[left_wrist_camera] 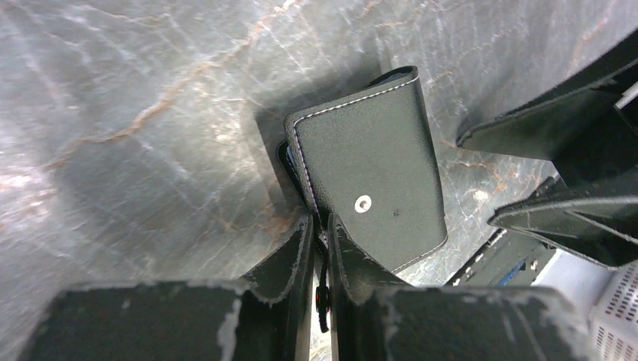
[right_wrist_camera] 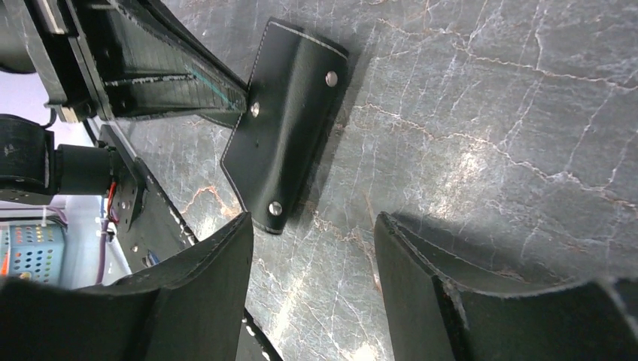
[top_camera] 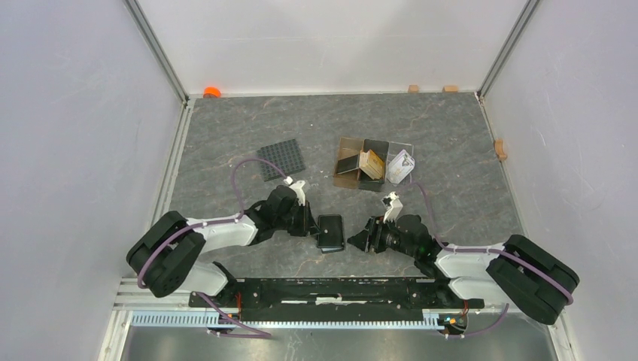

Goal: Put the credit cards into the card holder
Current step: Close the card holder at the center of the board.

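Observation:
The card holder (top_camera: pixel 330 232) is a closed black wallet with pale stitching, lying flat on the table between the two arms. My left gripper (top_camera: pixel 312 226) is shut on its left edge; in the left wrist view the fingers (left_wrist_camera: pixel 295 252) pinch the thin flap of the card holder (left_wrist_camera: pixel 376 173), and a strap tab hangs between them. My right gripper (top_camera: pixel 360 239) stands open just right of the card holder (right_wrist_camera: pixel 290 120), apart from it, with bare table between its fingertips (right_wrist_camera: pixel 312 226). Tan-orange credit cards (top_camera: pixel 371 163) lean in a box at the back, and whitish ones (top_camera: pixel 400 165) lie beside them.
A brown translucent compartment box (top_camera: pixel 347 174) and a clear tray (top_camera: pixel 406 154) stand behind the grippers. A black gridded mat (top_camera: pixel 282 159) lies at the back left. Small wooden blocks (top_camera: pixel 500 149) and an orange object (top_camera: pixel 212 92) sit along the walls.

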Motion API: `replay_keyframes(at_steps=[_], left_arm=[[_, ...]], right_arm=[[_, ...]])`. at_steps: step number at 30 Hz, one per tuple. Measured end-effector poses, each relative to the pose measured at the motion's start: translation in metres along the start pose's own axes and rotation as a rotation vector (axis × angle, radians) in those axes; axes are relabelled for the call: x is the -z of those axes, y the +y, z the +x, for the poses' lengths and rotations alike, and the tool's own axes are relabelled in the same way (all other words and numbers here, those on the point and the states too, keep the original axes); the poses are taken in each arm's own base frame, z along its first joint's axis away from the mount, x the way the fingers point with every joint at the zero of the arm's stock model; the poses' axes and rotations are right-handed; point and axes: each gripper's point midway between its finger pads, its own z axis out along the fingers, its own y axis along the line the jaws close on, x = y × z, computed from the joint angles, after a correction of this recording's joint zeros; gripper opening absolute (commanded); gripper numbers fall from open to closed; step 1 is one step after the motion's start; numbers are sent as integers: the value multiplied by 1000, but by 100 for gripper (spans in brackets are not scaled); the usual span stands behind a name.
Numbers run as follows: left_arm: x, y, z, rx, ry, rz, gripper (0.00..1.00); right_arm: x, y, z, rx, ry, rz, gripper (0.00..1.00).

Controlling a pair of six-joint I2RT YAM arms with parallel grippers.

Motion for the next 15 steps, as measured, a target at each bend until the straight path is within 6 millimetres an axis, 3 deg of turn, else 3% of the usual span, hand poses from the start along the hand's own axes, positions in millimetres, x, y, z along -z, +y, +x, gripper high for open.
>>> replay_keyframes(at_steps=[15], left_arm=[[-12,-25,16,-15,-13,139,12]], right_arm=[[-16,15,18,-166,65,-107,43]])
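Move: The folded card holder sits at the left gripper's fingertips, already pinched by its left edge, its middle about 4 cm to the right of that hand, level with it fore and aft and 1 cm lower. From the right hand it lies about 8 cm to the left, 3 cm ahead and 2 cm lower. The open box stands some 20 cm ahead of the left hand and 15 cm to its right; the black grid mat is about 20 cm ahead and 10 cm to the left. Still pinched at its left edge, the card holder is drawn about 3 cm to the right and some 2 cm back by the left hand. The right hand meets it, going about 2.5 cm left, slightly back and down while its wrist rolls some 10 degrees; its fingers close part way around the holder's near right part, and no grip can be made out yet. ##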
